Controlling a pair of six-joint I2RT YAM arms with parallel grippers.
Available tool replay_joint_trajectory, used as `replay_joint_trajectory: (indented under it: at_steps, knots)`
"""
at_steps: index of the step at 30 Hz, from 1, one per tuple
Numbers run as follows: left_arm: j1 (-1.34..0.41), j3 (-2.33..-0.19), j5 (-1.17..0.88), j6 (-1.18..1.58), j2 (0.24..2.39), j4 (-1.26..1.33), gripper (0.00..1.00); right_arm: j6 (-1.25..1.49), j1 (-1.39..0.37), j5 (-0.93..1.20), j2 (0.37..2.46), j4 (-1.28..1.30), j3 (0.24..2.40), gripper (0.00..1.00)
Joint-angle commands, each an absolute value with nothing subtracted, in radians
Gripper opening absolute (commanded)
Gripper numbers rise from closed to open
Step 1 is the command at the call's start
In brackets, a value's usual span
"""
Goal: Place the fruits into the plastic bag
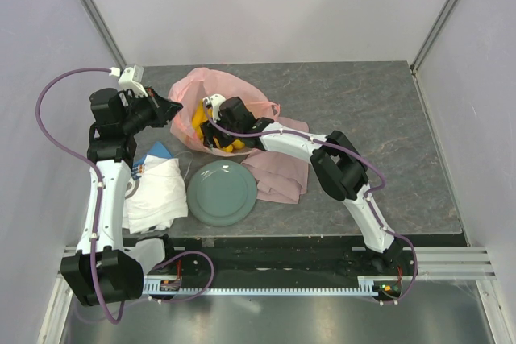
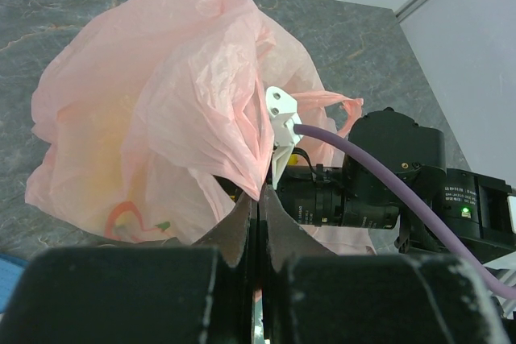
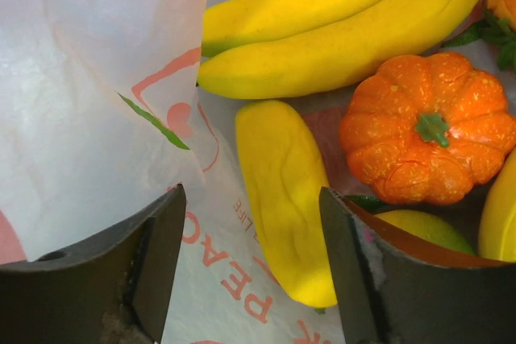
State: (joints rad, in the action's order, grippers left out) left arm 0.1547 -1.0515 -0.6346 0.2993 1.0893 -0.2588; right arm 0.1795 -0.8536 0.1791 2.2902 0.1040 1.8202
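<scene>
The pale-pink plastic bag (image 1: 211, 90) lies at the back left of the table. My left gripper (image 1: 171, 108) is shut on its rim, and the pink film (image 2: 260, 191) is pinched at the fingertips and held up. My right gripper (image 1: 211, 130) reaches into the bag's mouth and is open (image 3: 254, 223). The yellow oblong fruit (image 3: 286, 191) lies on the bag's floor between its fingers, with a gap on one side. Beside it inside the bag lie the bananas (image 3: 347, 22), the orange pumpkin (image 3: 423, 138) and a green-yellow fruit (image 3: 423, 230).
A grey-green plate (image 1: 222, 192) sits at the table's front, with a dusty-pink cloth (image 1: 282, 171) to its right, under the right arm. A white cloth (image 1: 157, 191) lies left of the plate, by the left arm. Walls close in the back and both sides.
</scene>
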Motion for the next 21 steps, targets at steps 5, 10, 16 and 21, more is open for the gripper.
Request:
replay_joint_trajectory:
  at_steps: [5, 10, 16, 21]
  knots:
    - [0.15, -1.054, -0.661, 0.327, 1.085, -0.225, 0.02, 0.179, -0.85, 0.196, 2.198, 0.008, 1.795, 0.74]
    - [0.15, -1.054, -0.66, 0.327, 1.085, -0.229, 0.02, 0.204, -0.83, 0.21, 2.076, -0.087, 1.691, 0.71]
    - [0.15, -1.054, -0.658, 0.327, 1.083, -0.229, 0.01, 0.196, -0.804, 0.172, 1.849, -0.146, 1.499, 0.73]
    - [0.15, -1.052, -0.655, 0.325, 1.083, -0.229, 0.02, 0.227, -0.715, 0.089, 1.717, -0.144, 1.361, 0.74]
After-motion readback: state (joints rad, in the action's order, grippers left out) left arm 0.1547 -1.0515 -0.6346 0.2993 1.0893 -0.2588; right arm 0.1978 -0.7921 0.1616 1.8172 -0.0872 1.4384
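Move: The short yellow fruit, already let go, lies in the bag beneath the right hand's open fingers, about 1 cm ahead, 1 cm left and 4 cm down. At about that height are the pumpkin, some 8 cm ahead and 1 cm left, the paired bananas 8 cm ahead and 6 cm left, and the mango 4 cm ahead and 4 cm right. From the left hand the short fruit is roughly 3 cm ahead, 8 cm right and 25 cm below. After barely stirring at first, the right hand draws up out of the bag with gathering speed, rising about 14 cm and swinging some 7 cm to the right, away from the short yellow fruit and the rest of the pile, with its fingers kept open and empty and their tips tilting up by some 15 degrees. The left hand stays put, shut, still pinching the bag's rim and holding the mouth up. ##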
